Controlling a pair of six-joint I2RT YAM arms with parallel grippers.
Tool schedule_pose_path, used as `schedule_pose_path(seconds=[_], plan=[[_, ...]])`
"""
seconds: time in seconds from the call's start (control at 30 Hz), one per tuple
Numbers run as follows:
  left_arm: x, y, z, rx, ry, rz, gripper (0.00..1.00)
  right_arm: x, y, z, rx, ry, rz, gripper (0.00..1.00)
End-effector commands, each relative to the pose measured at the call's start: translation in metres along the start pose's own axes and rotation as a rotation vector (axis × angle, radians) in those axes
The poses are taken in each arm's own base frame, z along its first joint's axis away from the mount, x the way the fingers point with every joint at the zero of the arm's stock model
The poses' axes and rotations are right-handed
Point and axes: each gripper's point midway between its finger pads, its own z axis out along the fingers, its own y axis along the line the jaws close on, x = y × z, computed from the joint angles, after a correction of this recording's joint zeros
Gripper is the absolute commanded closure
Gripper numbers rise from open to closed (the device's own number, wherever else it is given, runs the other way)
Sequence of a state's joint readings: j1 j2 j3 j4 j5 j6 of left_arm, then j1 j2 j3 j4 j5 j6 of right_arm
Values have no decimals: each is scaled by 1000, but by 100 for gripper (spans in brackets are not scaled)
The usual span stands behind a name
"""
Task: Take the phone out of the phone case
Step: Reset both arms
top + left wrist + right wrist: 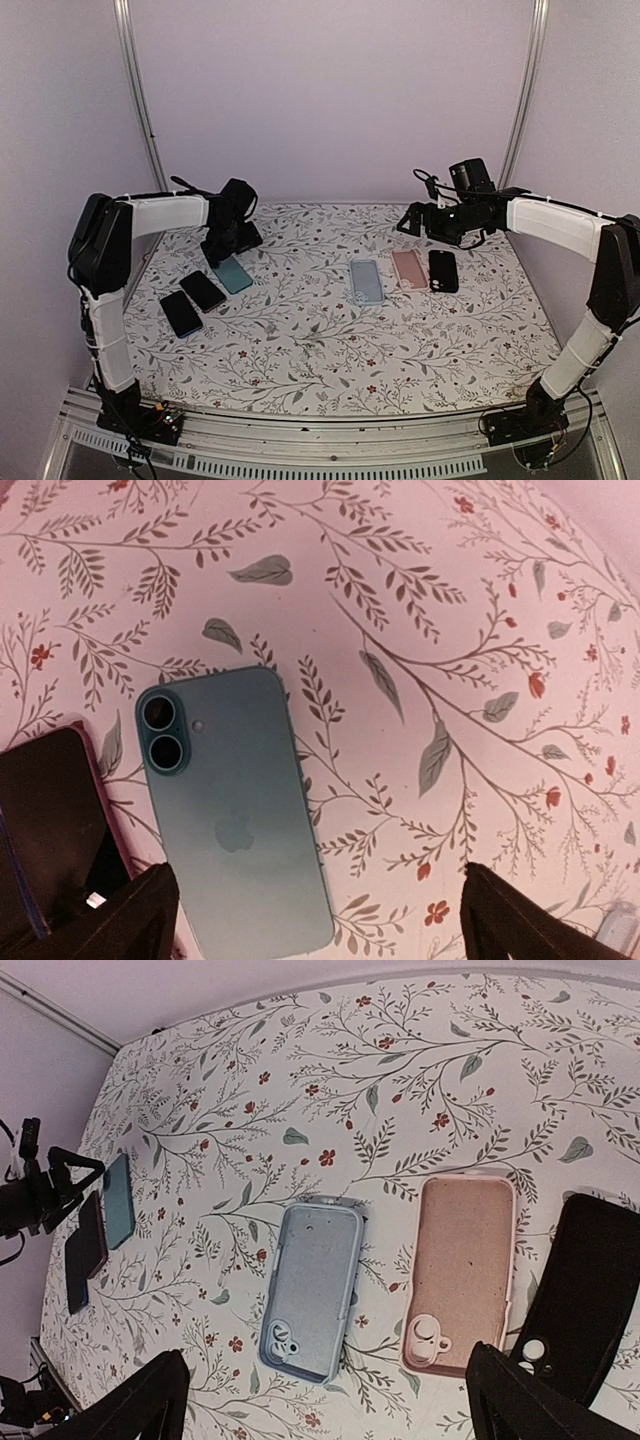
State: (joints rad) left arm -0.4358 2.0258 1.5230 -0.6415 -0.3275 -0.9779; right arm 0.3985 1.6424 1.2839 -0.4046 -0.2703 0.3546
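Note:
A teal phone [235,820] lies back up on the flowered cloth, with no case round it; in the top view the teal phone [233,274] is at the left. My left gripper [320,925] hovers open just over its lower end, one finger [120,920] at the phone's left, the other finger [525,920] well to its right. From above, the left gripper [227,245] stands right behind the phone. An empty light-blue phone case [312,1285] lies inside up below my right gripper [330,1405], which is open and holds nothing. The right gripper [412,221] hangs above the far right.
Two dark phones [203,290] [181,313] lie left of the teal one; one dark phone [50,830] nearly touches its edge. An empty pink case [409,269] and a black case [443,270] lie right of the blue case [366,281].

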Motion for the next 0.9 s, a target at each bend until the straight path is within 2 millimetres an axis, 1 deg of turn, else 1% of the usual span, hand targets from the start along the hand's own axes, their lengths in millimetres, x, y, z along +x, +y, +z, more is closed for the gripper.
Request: schedule_pose_path(seconds=[0.0, 0.1, 0.2, 0.23, 0.3, 0.33, 0.4, 0.47, 0.53, 0.63, 0.7, 0.77, 0.8, 0.83, 0.87], plan=[[-18, -21, -37, 107, -85, 123, 1, -20, -3, -19, 69, -92, -20, 1], [-19, -32, -52, 215, -125, 202, 1, -25, -14, -24, 127, -158, -24, 1], [-20, -40, -69, 323, -165, 252, 1, -29, -20, -36, 154, -243, -41, 1], [-23, -41, -78, 355, -187, 258, 1, -32, -21, -43, 158, -282, -52, 1], [-25, -39, -88, 387, -215, 274, 1, -35, -29, -51, 197, -360, -88, 1], [-28, -37, -94, 396, -233, 280, 1, -37, -29, -58, 204, -400, -107, 1], [-30, -32, -101, 418, -256, 293, 1, -37, -32, -66, 221, -461, -156, 1], [-34, -29, -111, 463, -290, 298, 1, -33, -42, -73, 264, -511, -193, 1], [-39, -20, -118, 468, -327, 291, 1, -33, -51, -80, 305, -543, -219, 1], [-50, 0, -130, 460, -428, 289, 1, -31, -71, -84, 331, -556, -216, 1], [-59, 9, -147, 513, -524, 285, 1, -29, -86, -88, 347, -585, -201, 1], [-66, 20, -161, 550, -630, 339, 1, -29, -103, -95, 368, -632, -180, 1], [-66, 27, -164, 551, -683, 383, 1, -28, -112, -98, 375, -647, -168, 1], [-67, 34, -170, 536, -750, 426, 1, -26, -121, -101, 384, -659, -153, 1], [-68, 44, -173, 505, -799, 431, 1, -25, -130, -102, 392, -669, -142, 1]])
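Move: The teal phone lies about 6 cm below my open left hand, some 2 cm back and 3 cm to its left; the nearer black phone is roughly 9 cm back and 10 cm left of that hand, at the same depth. My right hand, also empty, has the black case about 3 cm ahead, 10 cm to its right and 17 below, with the pink case 3 ahead and 2 right, and the blue case 1 back and 8 left. I keep lifting my empty left hand away from the teal phone, about 13 cm up, drawing back some 5 cm and swinging first slightly right, then left, while its fingers tip up towards level and turn clockwise. My right hand sweeps about 14 cm right over the black case, near its present height, tipping up some 30 degrees and turning clockwise. Both grippers stay wide open. ##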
